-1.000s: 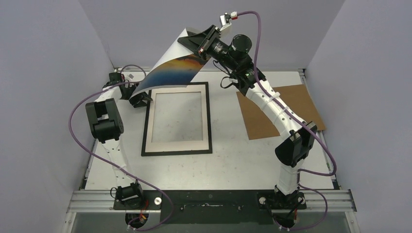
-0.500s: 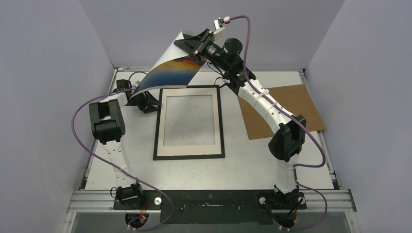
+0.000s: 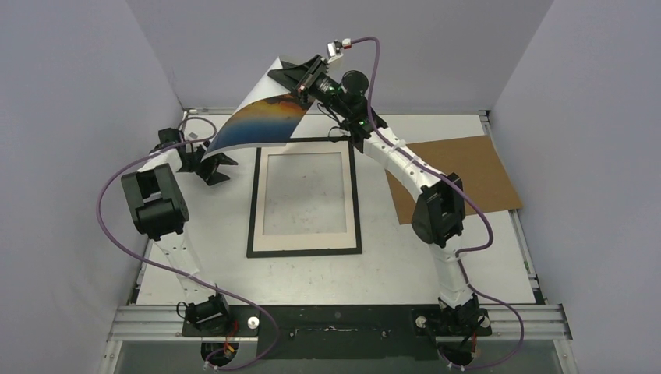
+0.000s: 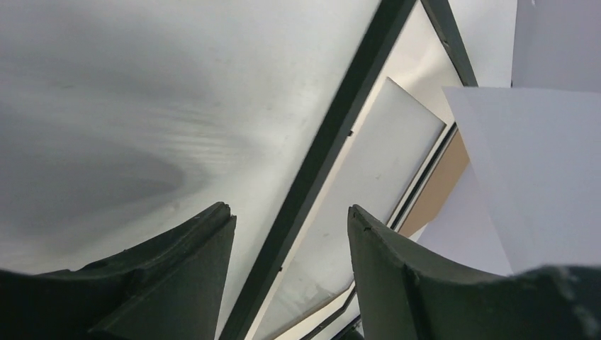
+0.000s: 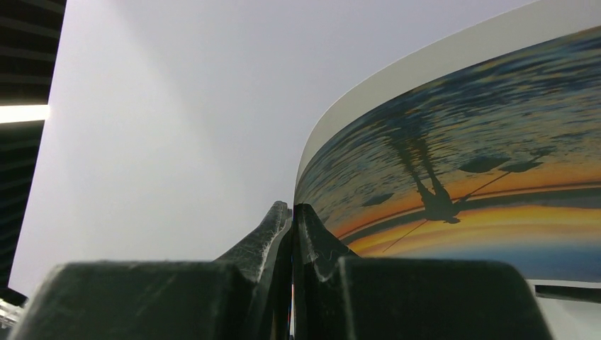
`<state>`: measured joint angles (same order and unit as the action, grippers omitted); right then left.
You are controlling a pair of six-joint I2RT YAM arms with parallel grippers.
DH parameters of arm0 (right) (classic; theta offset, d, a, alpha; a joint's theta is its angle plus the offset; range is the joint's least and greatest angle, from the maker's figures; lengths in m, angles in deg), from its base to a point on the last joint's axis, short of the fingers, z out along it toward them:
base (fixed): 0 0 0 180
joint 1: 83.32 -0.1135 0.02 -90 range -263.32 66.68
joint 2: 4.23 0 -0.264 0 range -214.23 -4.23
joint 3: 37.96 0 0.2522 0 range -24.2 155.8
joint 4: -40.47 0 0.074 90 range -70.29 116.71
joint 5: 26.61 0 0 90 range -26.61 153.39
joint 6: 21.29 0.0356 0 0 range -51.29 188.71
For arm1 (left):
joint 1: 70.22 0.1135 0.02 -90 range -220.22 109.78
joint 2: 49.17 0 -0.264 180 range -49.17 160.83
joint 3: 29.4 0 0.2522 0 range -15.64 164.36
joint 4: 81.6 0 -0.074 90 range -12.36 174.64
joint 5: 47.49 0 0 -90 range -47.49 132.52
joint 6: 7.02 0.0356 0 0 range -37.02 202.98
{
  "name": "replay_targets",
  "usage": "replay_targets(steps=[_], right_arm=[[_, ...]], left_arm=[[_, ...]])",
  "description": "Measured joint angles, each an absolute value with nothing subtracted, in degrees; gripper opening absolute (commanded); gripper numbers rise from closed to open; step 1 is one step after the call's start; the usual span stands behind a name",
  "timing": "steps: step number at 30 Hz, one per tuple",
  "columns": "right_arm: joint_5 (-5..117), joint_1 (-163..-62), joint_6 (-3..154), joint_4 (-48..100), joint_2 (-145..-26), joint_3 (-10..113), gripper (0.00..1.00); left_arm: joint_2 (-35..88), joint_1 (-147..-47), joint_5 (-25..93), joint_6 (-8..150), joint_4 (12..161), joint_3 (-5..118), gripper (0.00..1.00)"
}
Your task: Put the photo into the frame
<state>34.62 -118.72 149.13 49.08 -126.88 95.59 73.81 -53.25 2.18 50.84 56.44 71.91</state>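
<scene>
The photo, an orange sunset over blue water, hangs curved in the air above the table's back left. My right gripper is shut on its top edge. In the right wrist view the print bends away from my pinched right gripper. The black frame lies flat in the middle of the table with a cream mat inside it. My left gripper stands open and empty, low over the table left of the frame and apart from it. Past my left gripper the frame's black edge shows.
A brown cardboard sheet lies on the table at the right, partly under the right arm; its corner shows in the left wrist view. Pale walls close in the table on the left, back and right.
The frame slid right and squared up. My left gripper then pulled back to the left, away from it, and opened wider. My right gripper carried the photo left.
</scene>
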Motion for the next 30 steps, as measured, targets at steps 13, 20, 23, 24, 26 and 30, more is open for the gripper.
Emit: replay_targets(steps=[13, 20, 23, 24, 26, 30], right_arm=[[34.0, -121.7, 152.9, 63.7, -129.9, 91.2, 0.00], [32.9, -121.9, 150.2, 63.9, -126.4, 71.0, 0.00], [32.4, -121.9, 149.2, 61.8, -123.3, 62.2, 0.00], [32.3, -121.9, 148.9, 61.2, -122.2, 60.2, 0.00], [32.2, -121.9, 147.9, 58.9, -118.3, 55.3, 0.00], [32.3, -121.9, 145.4, 55.6, -109.0, 49.2, 0.00]], left_arm=[[68.9, -48.0, 10.5, 52.2, 51.0, 71.9, 0.61], [68.9, -48.0, 13.0, 52.2, 49.6, 70.9, 0.62], [68.9, -47.8, 14.3, 52.2, 49.2, 70.5, 0.62], [68.9, -47.7, 14.5, 52.2, 49.1, 70.4, 0.62], [68.9, -47.5, 15.2, 52.2, 48.8, 70.2, 0.63], [68.8, -47.3, 15.6, 52.1, 48.6, 69.9, 0.63]])
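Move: The closed right gripper holds the photo high over the frame. The frame's middle lies about 43 cm below it, some 4 cm nearer the base and 6 cm to its right. The brown board's middle lies on the table roughly 45 cm right of the frame's middle and 5 cm farther out. From the open left gripper, the frame's middle is about 21 cm to the right, 9 cm back and 6 cm below. Ease the right gripper a little left, then plunge it down towards the frame, nearly 20 cm, keeping the photo pinched; as it bottoms out, sweep it back and slightly right, ending about 9 cm nearer the base and rising a touch, fingertips dipping some 15 degrees. Meanwhile draw the open left gripper left and somewhat back, away from the frame. ##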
